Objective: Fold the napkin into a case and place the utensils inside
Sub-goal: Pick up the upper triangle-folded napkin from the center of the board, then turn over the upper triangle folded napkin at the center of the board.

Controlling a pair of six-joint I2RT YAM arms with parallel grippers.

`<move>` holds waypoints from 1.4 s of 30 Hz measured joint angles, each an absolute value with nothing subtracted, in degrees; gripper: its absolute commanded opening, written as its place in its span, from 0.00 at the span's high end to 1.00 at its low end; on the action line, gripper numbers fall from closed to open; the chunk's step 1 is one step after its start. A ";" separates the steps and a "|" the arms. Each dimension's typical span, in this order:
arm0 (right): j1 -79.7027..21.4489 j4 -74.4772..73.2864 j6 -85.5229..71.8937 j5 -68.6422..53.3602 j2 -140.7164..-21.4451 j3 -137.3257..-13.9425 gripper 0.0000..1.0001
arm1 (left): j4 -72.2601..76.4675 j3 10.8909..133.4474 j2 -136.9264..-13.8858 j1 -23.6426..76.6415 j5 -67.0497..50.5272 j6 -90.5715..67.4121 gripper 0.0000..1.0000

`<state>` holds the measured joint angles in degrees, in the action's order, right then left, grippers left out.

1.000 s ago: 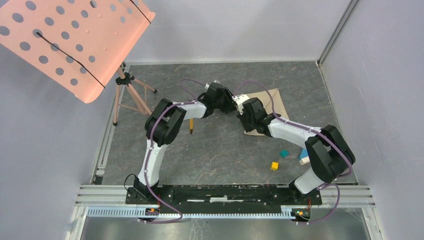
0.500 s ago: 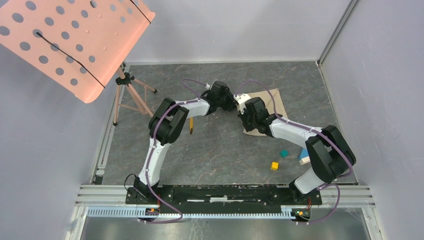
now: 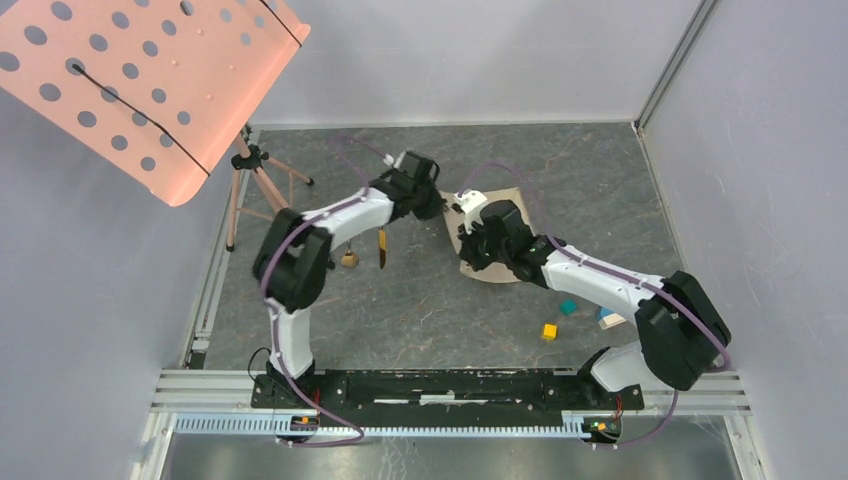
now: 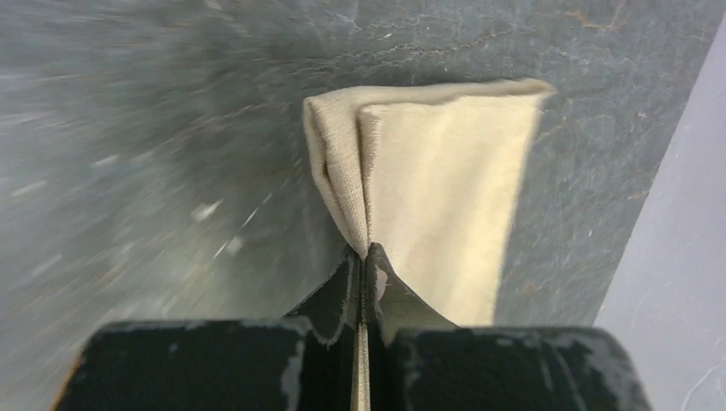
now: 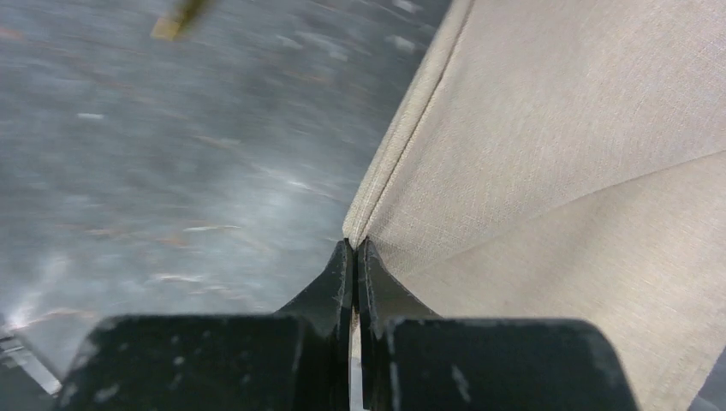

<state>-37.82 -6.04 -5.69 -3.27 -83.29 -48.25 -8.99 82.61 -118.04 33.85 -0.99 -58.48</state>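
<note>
The beige napkin (image 3: 508, 196) lies at the middle back of the table, partly under the right arm. My left gripper (image 3: 441, 206) is shut on its far left edge, and the cloth rises in a pinched fold between the jaws (image 4: 365, 257). At the napkin's near left corner (image 5: 582, 171) my right gripper (image 3: 468, 252) is also shut, the cloth caught at its fingertips (image 5: 355, 248). To the left of the napkin lie the gold knife (image 3: 382, 248) and the gold spoon (image 3: 349, 259), both apart from the cloth. A gold tip (image 5: 180, 19) shows in the right wrist view.
A teal cube (image 3: 568, 307), a yellow cube (image 3: 549, 331) and another small block (image 3: 608, 318) sit near the right arm. A pink perforated panel (image 3: 150, 80) on a tripod (image 3: 255, 190) overhangs the back left corner. Grey walls enclose the table.
My left gripper has closed on the napkin's edge. Both arms have swung to the left and the napkin has shifted left with them. The spoon has come into view.
</note>
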 measured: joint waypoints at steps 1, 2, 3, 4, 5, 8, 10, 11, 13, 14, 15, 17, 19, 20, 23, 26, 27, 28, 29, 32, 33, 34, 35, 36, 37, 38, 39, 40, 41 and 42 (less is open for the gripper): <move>-39.62 -5.48 -7.20 -4.38 -82.32 -48.27 1.00 | -12.58 81.58 -114.04 33.39 0.36 -57.39 0.98; -41.25 -4.47 -8.51 -5.63 -81.56 -48.34 0.99 | -16.58 80.84 -109.43 32.95 1.83 -55.92 0.98; -43.13 -2.63 -10.28 -7.40 -80.79 -48.51 1.00 | -20.36 80.51 -104.47 32.60 3.22 -54.15 0.98; -44.62 0.10 -12.36 -9.85 -80.25 -48.71 0.99 | -23.79 80.38 -99.61 32.47 4.71 -52.36 0.98; -45.52 3.03 -14.46 -12.36 -79.79 -48.77 1.00 | -26.13 80.36 -95.77 32.49 6.11 -50.78 0.98; -46.35 12.34 -21.52 -20.53 -77.65 -48.73 0.99 | -32.95 81.43 -83.31 32.62 10.81 -44.80 0.98; -45.76 18.59 -25.63 -24.58 -75.72 -47.86 0.99 | -36.32 84.29 -80.34 32.91 13.23 -41.71 0.98; -45.15 22.72 -28.10 -26.44 -74.63 -46.59 0.99 | -37.74 86.43 -80.07 33.65 14.87 -40.07 0.98; -43.20 32.60 -33.50 -29.71 -72.71 -41.71 1.00 | -39.35 90.37 -82.19 36.01 16.93 -37.47 0.98; -42.06 35.92 -35.88 -30.70 -72.16 -39.18 0.99 | -40.10 91.92 -83.94 37.10 17.39 -36.82 0.98; -40.38 40.47 -38.59 -31.73 -72.07 -35.77 0.99 | -40.82 93.76 -86.78 38.41 17.76 -36.07 0.98; -35.94 47.62 -43.44 -33.36 -73.08 -28.60 1.00 | -41.43 96.33 -93.32 40.12 17.98 -34.81 0.98; -30.83 52.21 -46.41 -35.18 -75.75 -22.70 1.00 | -42.59 100.36 -103.04 41.54 17.82 -33.45 0.98; -28.47 52.80 -46.76 -36.01 -77.47 -20.84 0.99 | -43.00 102.48 -107.66 42.00 17.61 -32.86 0.98; -22.20 50.59 -44.49 -38.02 -82.89 -18.52 1.00 | -44.56 112.49 -124.51 43.18 15.35 -31.40 0.98; -17.37 44.21 -38.57 -39.09 -86.43 -18.81 1.00 | -45.60 121.08 -136.18 44.12 12.84 -29.89 0.97; -15.94 41.47 -36.29 -39.38 -87.02 -19.11 0.99 | -45.78 122.98 -138.54 44.38 12.14 -29.56 0.93; -14.57 38.89 -34.06 -39.88 -87.35 -19.44 0.99 | -45.80 124.33 -140.05 44.56 11.31 -29.23 0.86; -13.43 36.86 -32.32 -40.32 -87.46 -19.73 0.97 | -45.74 125.23 -140.88 44.66 10.46 -29.02 0.79; -10.66 30.65 -27.75 -41.80 -87.50 -20.86 0.84 | -44.71 127.02 -141.01 44.60 10.26 -28.23 0.56; -10.13 28.51 -26.52 -42.39 -87.50 -20.93 0.76 | -43.03 127.83 -141.01 44.23 10.35 -27.70 0.52; -9.54 25.87 -25.19 -42.72 -87.48 -20.93 0.70 | -41.69 128.38 -140.99 43.75 10.28 -27.35 0.48; -8.99 22.79 -23.86 -42.87 -87.26 -20.95 0.65 | -40.93 128.77 -140.90 43.31 10.07 -27.18 0.43; -8.34 20.47 -23.07 -43.51 -86.54 -21.15 0.58 | -40.01 128.84 -140.55 42.76 9.52 -27.09 0.37; -7.97 18.02 -21.74 -43.07 -85.12 -21.61 0.51 | -39.86 128.75 -140.03 42.33 8.69 -27.03 0.34; -7.57 15.46 -20.05 -42.00 -83.15 -22.06 0.46 | -39.72 128.25 -139.13 41.89 8.23 -26.87 0.31; -7.22 13.69 -18.92 -40.93 -81.41 -22.35 0.44 | -39.31 127.02 -137.88 41.58 7.62 -26.76 0.28; -6.94 11.86 -17.61 -39.64 -79.42 -22.57 0.43 | -38.72 124.44 -135.52 41.17 7.07 -26.65 0.26; -6.72 10.28 -16.56 -38.63 -77.45 -22.63 0.41 | -38.35 121.23 -132.57 40.91 6.68 -26.57 0.24; -6.63 9.02 -15.86 -38.04 -75.83 -22.65 0.40 | -37.71 117.16 -128.75 40.75 6.31 -26.52 0.23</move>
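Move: Both hands already pinch the napkin's left edge just above the board. Its middle is about 10 cm right and 5 cm back of the left hand, 6 cm right and 6 cm ahead of the right hand. The landing spot's middle is roughly 11 cm straight back from the left hand and 5 cm left of the right, level with it. The knife lies some 16 cm left and 6 cm back of the left hand; from the right hand, the yellow block is about 17 cm right and 15 cm back. Up, left and somewhat back, both hands swing the pinched edge high together, the left rising about 25 cm and the right some 17. Then they sweep right and down, wrists rolled with their left sides raised, laying the edge on the board right of where they began. Both open and let go; the left lifts away, while the right eases farther right. ##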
